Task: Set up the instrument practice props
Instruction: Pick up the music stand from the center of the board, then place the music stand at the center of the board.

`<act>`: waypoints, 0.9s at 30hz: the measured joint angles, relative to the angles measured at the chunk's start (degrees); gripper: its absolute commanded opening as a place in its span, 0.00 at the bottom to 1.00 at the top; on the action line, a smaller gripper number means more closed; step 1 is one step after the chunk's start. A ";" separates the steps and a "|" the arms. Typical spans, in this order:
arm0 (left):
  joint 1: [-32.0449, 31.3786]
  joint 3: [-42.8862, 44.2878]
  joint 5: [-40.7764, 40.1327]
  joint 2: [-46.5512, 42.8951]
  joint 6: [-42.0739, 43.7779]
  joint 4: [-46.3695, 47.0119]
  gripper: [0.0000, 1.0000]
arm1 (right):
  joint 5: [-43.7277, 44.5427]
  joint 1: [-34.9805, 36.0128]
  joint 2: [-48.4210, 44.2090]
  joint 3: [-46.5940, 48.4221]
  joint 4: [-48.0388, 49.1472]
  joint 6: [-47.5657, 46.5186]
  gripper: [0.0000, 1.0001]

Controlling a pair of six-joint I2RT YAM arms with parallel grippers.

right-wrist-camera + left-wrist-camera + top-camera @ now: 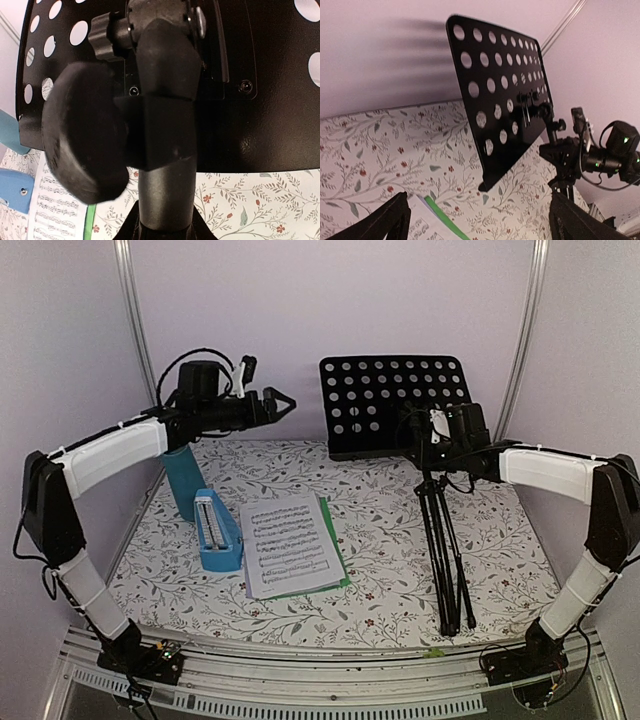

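Observation:
The black music stand stands upright at the back right, its perforated desk [395, 400] facing front and its tripod legs [450, 570] folded together. My right gripper [428, 440] is shut on the stand's pole [167, 192] just under the desk joint, and its dark fingers [125, 227] show on either side. My left gripper [283, 403] hangs open in the air left of the desk [505, 100], holding nothing, fingers [385, 222] wide apart. The white and green sheet-music pages [290, 545] lie flat at centre. The blue metronome [215, 530] stands beside them on their left.
A teal cylinder cup [182, 480] stands behind the metronome under my left arm. A large black knob [82, 145] sticks out from the stand's joint. The floral tablecloth [380, 510] covers the table, with walls close behind and on both sides.

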 measured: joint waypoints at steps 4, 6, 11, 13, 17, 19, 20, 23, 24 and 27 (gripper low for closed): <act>3.82 12.98 2.16 3.82 1.11 -2.54 0.92 | -2.25 -0.04 0.00 2.64 0.96 -1.60 0.00; 4.46 18.53 3.58 6.54 1.36 -4.11 0.91 | -3.06 -0.02 0.00 4.33 1.44 -2.08 0.00; 4.79 31.08 8.09 14.91 1.49 -8.61 0.88 | -5.01 0.68 0.00 8.87 3.65 -3.37 0.00; 4.79 34.12 9.70 17.20 1.42 -9.86 0.86 | -5.70 1.05 0.00 10.23 4.42 -3.98 0.00; 4.72 37.68 13.35 19.37 1.73 -11.63 0.79 | -6.91 1.90 0.07 12.76 4.70 -5.46 0.00; 4.72 39.06 14.12 19.37 2.38 -12.00 0.75 | -7.13 2.12 0.39 14.10 4.81 -6.03 0.00; 4.61 39.74 14.47 19.34 2.62 -12.00 0.72 | -7.13 2.29 0.63 14.67 4.90 -6.54 0.00; 3.85 41.33 14.91 18.86 4.00 -11.98 0.65 | -7.32 3.43 1.07 15.52 6.03 -8.41 0.00; 3.58 41.66 15.10 18.67 4.37 -12.00 0.63 | -7.48 3.98 1.14 15.58 6.45 -9.18 0.00; 2.86 42.05 15.02 17.53 5.44 -12.31 0.49 | -7.96 5.49 1.53 15.74 7.85 -10.47 0.00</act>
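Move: The music stand hangs in the right gripper, held by its post; the desk's left edge is about 9 cm right and 8 cm ahead of the empty left gripper, 2 cm lower. From the right gripper that edge is some 20 cm left, 8 cm ahead and 8 cm higher. Counted from the left gripper, the sheet music lies 19 cm back, straight below by 29 cm, and the blue metronome 15 cm back, 19 cm left, 25 cm down. Lift the music stand with the right gripper by about 15 cm, drifting left, keeping its hold on the post while tipping up and turning counter-clockwise. Bring the open left gripper forward and up to the desk's left edge, then ease slightly back and right, still climbing, some 13 cm in all; turn clockwise, tip the fingers up and close them partway around the edge. ##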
